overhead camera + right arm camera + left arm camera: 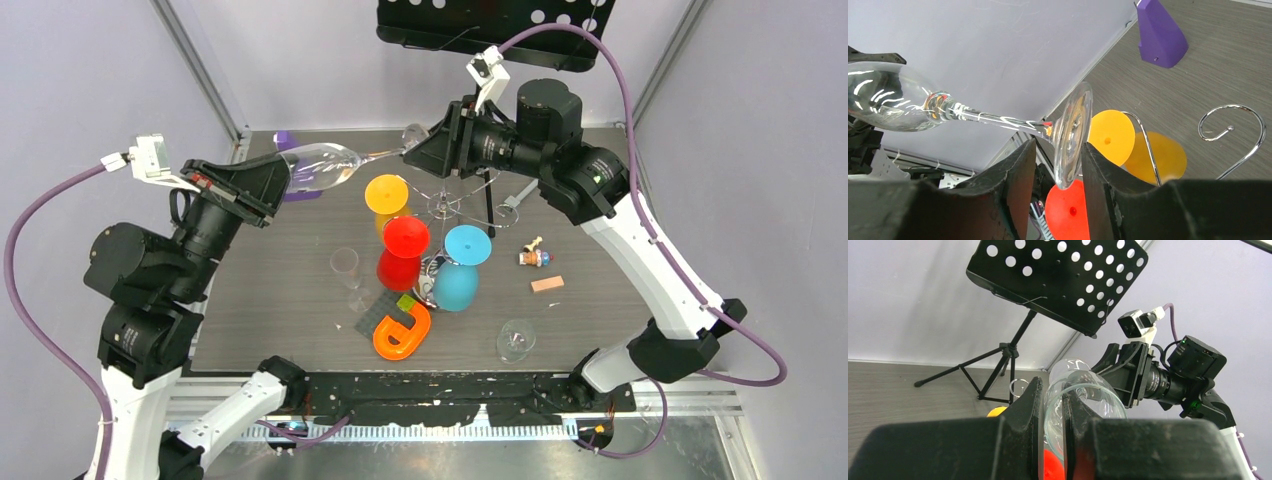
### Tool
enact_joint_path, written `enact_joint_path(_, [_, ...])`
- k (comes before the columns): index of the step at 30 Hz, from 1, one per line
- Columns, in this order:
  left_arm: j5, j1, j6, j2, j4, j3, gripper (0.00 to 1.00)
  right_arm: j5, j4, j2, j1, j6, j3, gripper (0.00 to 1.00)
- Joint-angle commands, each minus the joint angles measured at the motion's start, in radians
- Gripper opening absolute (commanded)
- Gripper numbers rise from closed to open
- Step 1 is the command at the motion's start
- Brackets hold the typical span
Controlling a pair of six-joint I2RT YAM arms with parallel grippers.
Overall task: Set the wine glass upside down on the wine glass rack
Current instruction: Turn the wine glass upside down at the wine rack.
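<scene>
The clear wine glass [325,165] lies level in the air above the table's far side. My left gripper [285,180] is shut on the bowl's rim, with one finger inside the bowl and one outside [1052,390]. The stem runs right to the foot [1073,130], which stands between the fingers of my right gripper [1058,147]. Its jaws are open, with a gap on the left side. The chrome wine glass rack [445,205] stands below and holds yellow [386,193], red [405,245] and blue [463,262] glasses upside down. Some curled arms are bare.
Two clear glasses [345,262] [516,340] stand on the table. An orange U-shaped piece [400,335], a grey plate [372,318], a small figure [535,257], a wooden block [547,284] and a purple object [285,140] lie around. A black music stand [490,30] is behind.
</scene>
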Motion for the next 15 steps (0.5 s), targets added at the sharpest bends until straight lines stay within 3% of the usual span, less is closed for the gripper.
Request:
enact_joint_path(1, [0.036,0.000,-0.026,-0.013,0.131,0.006,0.00,0.021,0.072,-0.035,0.005,-0.013,-0.013,0.44])
enact_joint_path(3, [0.042,0.001,-0.028,-0.013,0.133,0.003,0.00,0.024,0.077,-0.036,0.005,-0.018,-0.016,0.40])
enact_joint_path(6, [0.048,0.000,-0.031,-0.014,0.140,-0.007,0.00,0.018,0.098,-0.044,0.004,-0.025,-0.037,0.20])
enact_joint_path(8, [0.052,0.000,-0.033,-0.016,0.144,-0.010,0.02,0.027,0.121,-0.056,0.006,-0.027,-0.058,0.12])
enact_joint_path(15, [0.055,0.000,-0.037,-0.039,0.159,-0.039,0.20,0.076,0.162,-0.100,0.005,-0.029,-0.104,0.05])
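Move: The right fingers stand open around the edge of the upturned foot of the wine glass, whose middle is about 2 cm ahead of, 1 cm left of and 1 cm above the hand. From that hand the yellow goblet's foot lies some 4 cm back, 4 cm left and 13 cm down; the red goblet's is about 10 cm back, 1 cm left and 14 cm down. From the left hand, holding the bowl end, the glass foot lies roughly 15 cm right, 5 cm ahead and 5 cm lower. The right hand sinks about 1.5 cm, creeping barely half a centimetre forward, while its fingers close from nearly half open to almost shut and pinch the rear, lower edge of the wine glass's foot between their tips. The left hand stays in place with its fingers still on the rim end of the bowl, holding the glass lying nearly level above the rack, and its grip effort drops at the very end with hardly any opening. ##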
